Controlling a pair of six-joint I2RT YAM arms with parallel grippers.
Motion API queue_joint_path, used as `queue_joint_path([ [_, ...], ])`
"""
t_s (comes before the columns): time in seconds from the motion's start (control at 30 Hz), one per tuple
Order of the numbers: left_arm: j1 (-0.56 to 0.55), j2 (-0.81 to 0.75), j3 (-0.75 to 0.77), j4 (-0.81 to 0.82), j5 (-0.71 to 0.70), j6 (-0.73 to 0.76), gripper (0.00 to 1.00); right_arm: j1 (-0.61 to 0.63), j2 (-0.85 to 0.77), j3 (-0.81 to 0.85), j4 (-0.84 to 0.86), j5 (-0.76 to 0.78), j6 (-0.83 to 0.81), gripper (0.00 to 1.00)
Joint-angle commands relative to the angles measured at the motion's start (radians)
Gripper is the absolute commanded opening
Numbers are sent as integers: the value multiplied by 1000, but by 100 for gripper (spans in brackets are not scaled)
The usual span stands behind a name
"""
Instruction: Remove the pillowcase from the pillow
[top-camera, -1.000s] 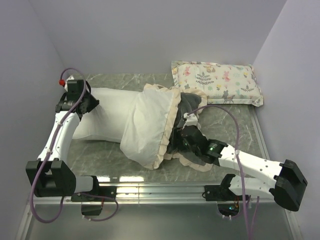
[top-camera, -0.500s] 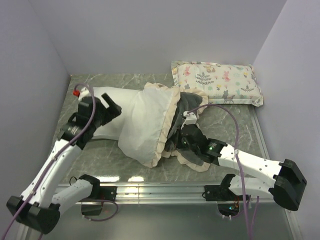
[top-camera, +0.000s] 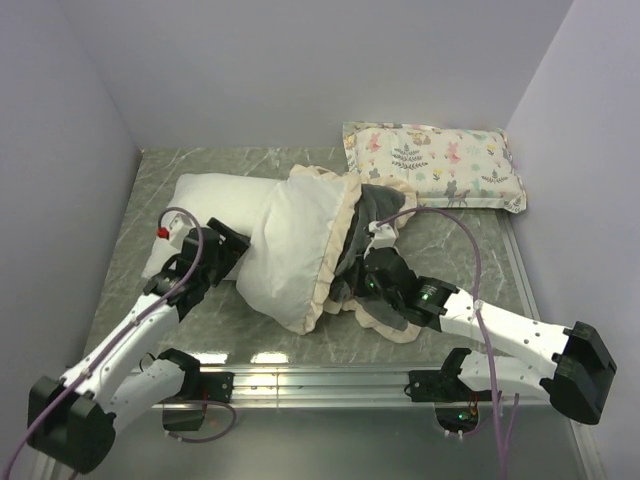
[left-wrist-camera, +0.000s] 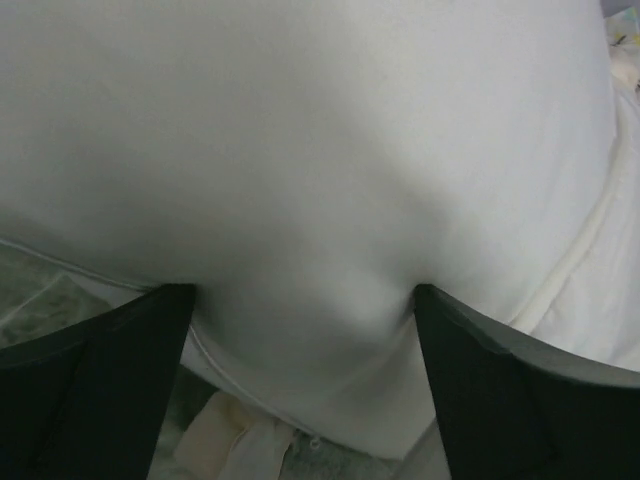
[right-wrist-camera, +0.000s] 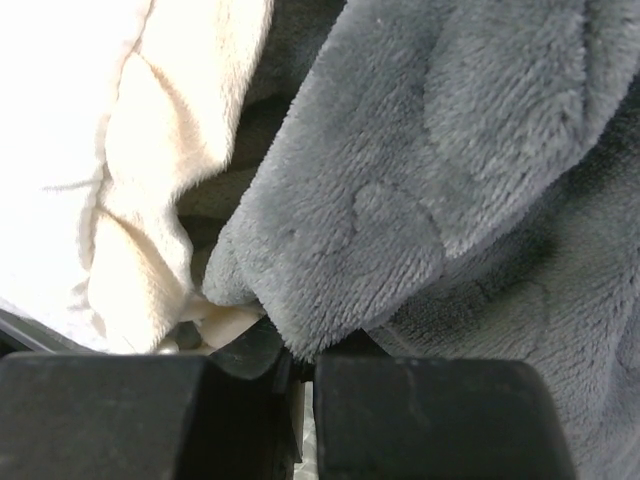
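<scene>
The white pillow (top-camera: 210, 195) lies across the table's left half, its right end still inside the pillowcase (top-camera: 300, 250). The pillowcase is bunched cream side out, with a ruffled frill and dark grey folds (top-camera: 375, 215) on the right. My left gripper (top-camera: 228, 250) stands open at the pillow's near edge, right by the pillowcase's left edge. In the left wrist view the pillow (left-wrist-camera: 300, 150) bulges between the wide-apart fingers (left-wrist-camera: 100, 390) of the left gripper (left-wrist-camera: 305, 300). My right gripper (top-camera: 362, 285) is shut on a grey fold of the pillowcase (right-wrist-camera: 400, 200), pinched at the right gripper's (right-wrist-camera: 305, 370) tips beside the cream frill (right-wrist-camera: 150, 200).
A small floral animal-print pillow (top-camera: 435, 165) rests at the back right corner. Pale walls close in the table on the left, back and right. The metal rail (top-camera: 320, 380) with both arm bases runs along the near edge.
My left arm let go at the pillow's far left end, swung in to its near edge beside the pillowcase's left edge and opened wide. The right gripper closed on the grey fabric.
</scene>
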Motion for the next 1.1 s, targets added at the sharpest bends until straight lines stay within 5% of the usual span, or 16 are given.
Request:
queue_joint_path([
  [0.0,2,95,27,161,-8,-58,91,-8,-60,58,-22,65,-13,0],
  [0.07,5,124,38,179,-30,-53,70,-11,-77,80,-63,82,-25,0],
  [0.1,17,124,39,189,-31,-46,34,-23,-92,90,-77,86,-30,0],
  [0.17,43,118,65,190,-22,-27,0,-43,-110,121,-109,83,-50,0],
  [0.37,183,64,274,19,-100,100,0,-239,-202,198,-206,7,-104,0],
  [0.63,480,101,419,-58,39,185,1,-478,-293,303,-304,-49,-153,0],
  [1.07,701,143,418,-72,191,238,0,-713,-319,405,-370,-154,-173,0],
])
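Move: The white pillow's near side lies between the left hand's open fingers, some 3 cm ahead and 1 cm right of the hand point, about 1 cm lower. The pillowcase's white flap is centred roughly 12 cm right of that hand and level front to back. The grey pillowcase is already pinched in the right hand; its bulk lies about 5 cm ahead and 5 cm right of it. From there the flowered pillow is some 22 cm ahead and 17 cm right. The white pillow is pinched by the left fingers as they dip slightly forward and shut, then hauled up and left, ending about 11 cm left, 9 cm up and a little forward. At the same time the right hand keeps its grip on the grey pillowcase and pulls the other way, about 14 cm right and as much up, slightly forward, turning some 15 degrees clockwise. ##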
